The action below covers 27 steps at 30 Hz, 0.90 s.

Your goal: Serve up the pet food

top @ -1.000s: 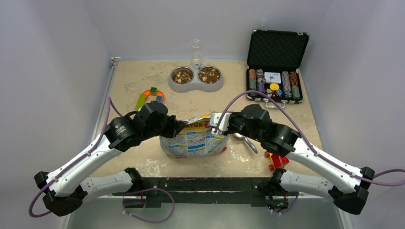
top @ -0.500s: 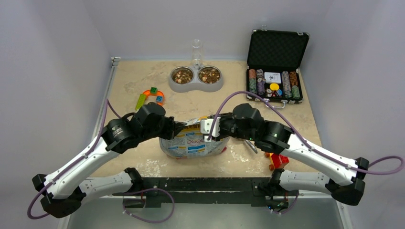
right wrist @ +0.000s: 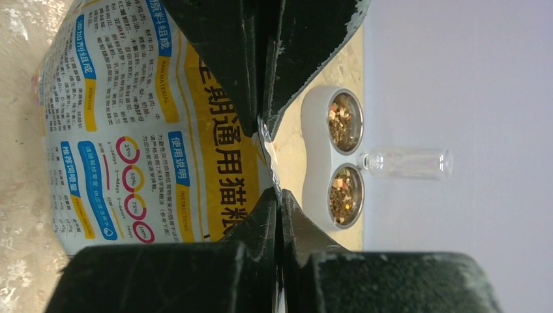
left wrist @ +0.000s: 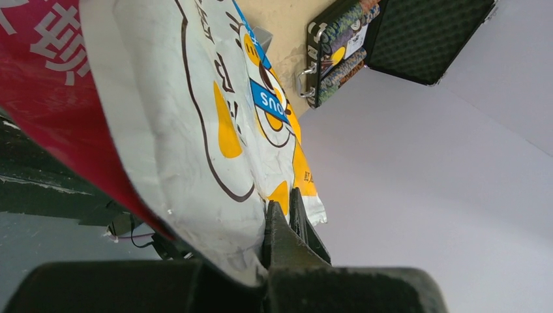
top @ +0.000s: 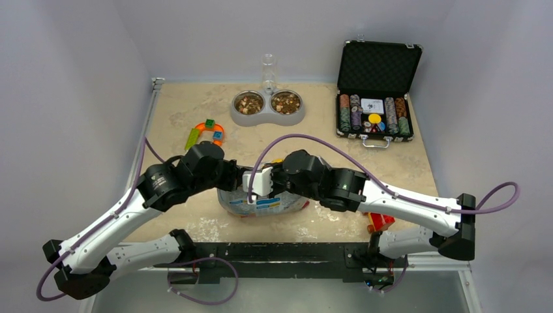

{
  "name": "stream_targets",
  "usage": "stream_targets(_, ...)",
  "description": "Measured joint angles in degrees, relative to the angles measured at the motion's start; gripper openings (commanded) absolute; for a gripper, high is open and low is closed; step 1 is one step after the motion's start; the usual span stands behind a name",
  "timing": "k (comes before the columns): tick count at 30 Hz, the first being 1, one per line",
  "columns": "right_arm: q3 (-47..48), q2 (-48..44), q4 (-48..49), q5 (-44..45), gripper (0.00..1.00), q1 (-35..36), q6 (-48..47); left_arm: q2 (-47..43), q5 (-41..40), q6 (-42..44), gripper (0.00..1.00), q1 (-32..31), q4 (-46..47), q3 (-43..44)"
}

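Note:
The pet food (top: 249, 102) is brown kibble lying in both cups of the grey double bowl (top: 267, 119) at the back; the kibble (right wrist: 342, 120) also shows in the right wrist view. The printed foil bag (top: 267, 203) stands at the front centre. My left gripper (top: 238, 175) is shut on the bag's (left wrist: 182, 117) top edge, its fingers (left wrist: 282, 199) pinching the foil. My right gripper (top: 261, 186) is shut on the same top seam (right wrist: 279, 195), just opposite the left gripper's fingers (right wrist: 264, 120). The bag's (right wrist: 130, 130) contents are hidden.
An open black case of poker chips (top: 373, 114) stands at the back right. A clear bottle (top: 268, 72) stands upright behind the bowl. An orange, green and blue toy (top: 207, 132) lies at the left, and red bricks (top: 378, 218) lie under my right arm.
My right arm has swung left along the bag's top and now grips close beside the left gripper. The left arm and the bag have hardly moved.

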Motion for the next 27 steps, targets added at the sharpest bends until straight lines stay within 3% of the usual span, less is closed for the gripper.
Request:
stream_targets(3,-0.37,-0.31,0.15,0.59,0.01,0.33,-0.48,-0.31,0.00,0.00,0.00,0.00,0.50,-0.35)
stream_targets(4,-0.39,-0.33,0.15,0.46,0.15,0.33,-0.46,-0.52,0.00,0.02,0.00,0.00,0.79,-0.61)
stream_targets(5,-0.42,-0.39,0.17,0.31,0.21,0.33,-0.35,-0.74,0.00,0.02,0.00,0.00,0.96,-0.81)
stream_targets(8,-0.44,-0.61,0.42,0.24,0.27,0.17,0.33,-0.94,0.04,0.13,0.00,0.00,1.07,-0.92)
stream_targets(9,-0.44,-0.79,0.55,0.22,0.24,-0.02,0.46,-0.96,0.07,0.15,0.00,0.00,1.05,-0.94)
stream_targets(10,-0.44,-0.90,0.63,0.17,0.04,-0.22,0.55,-0.96,0.07,0.15,0.00,0.00,1.07,-0.94)
stream_targets(11,-0.42,-0.92,0.61,0.15,0.00,-0.33,0.66,-0.96,0.04,0.15,0.00,0.00,1.11,-0.96)
stream_targets(16,1.11,0.09,-1.62,-1.11,0.00,-0.35,0.90,-1.11,-0.57,0.15,0.02,0.00,0.98,-1.05)
stream_targets(19,1.11,-0.02,-1.73,-1.60,0.00,-0.37,0.83,-1.14,-0.79,0.07,0.22,-0.02,-0.35,-0.52)
stream_targets(21,1.09,-0.22,-1.84,-2.16,0.24,-0.46,0.98,-1.38,-1.68,0.09,0.37,-0.09,-1.20,-0.02)
stream_targets(23,0.85,-0.79,-1.77,-2.58,0.60,-0.81,1.97,-2.56,-2.75,0.28,0.52,-0.07,-1.86,0.24)
stream_targets(27,-0.59,-5.18,-1.49,-4.00,0.78,-1.20,4.22,-5.60,-4.72,0.35,0.72,-0.07,-2.80,0.24)
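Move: The pet food bag stands upright under both hands, its closed top rim pinched by each. Its middle is some 13 cm below them and about 2 cm back, 4 cm to the left hand's right and roughly 1 cm to the right hand's right. The pet bowls lie about 34 cm ahead of the left hand and 5 cm to its right; the toy ring is some 23 cm ahead of that hand and 16 cm to its left. The bag's top rim is first held nearly still by both hands side by side, the right fingers parting slightly and shutting again while the left keep their pinch. Then both grippers open wide and come free: the left draws off about 3 cm to the left and up, the right rises some 2 cm, also easing right and a little back. ##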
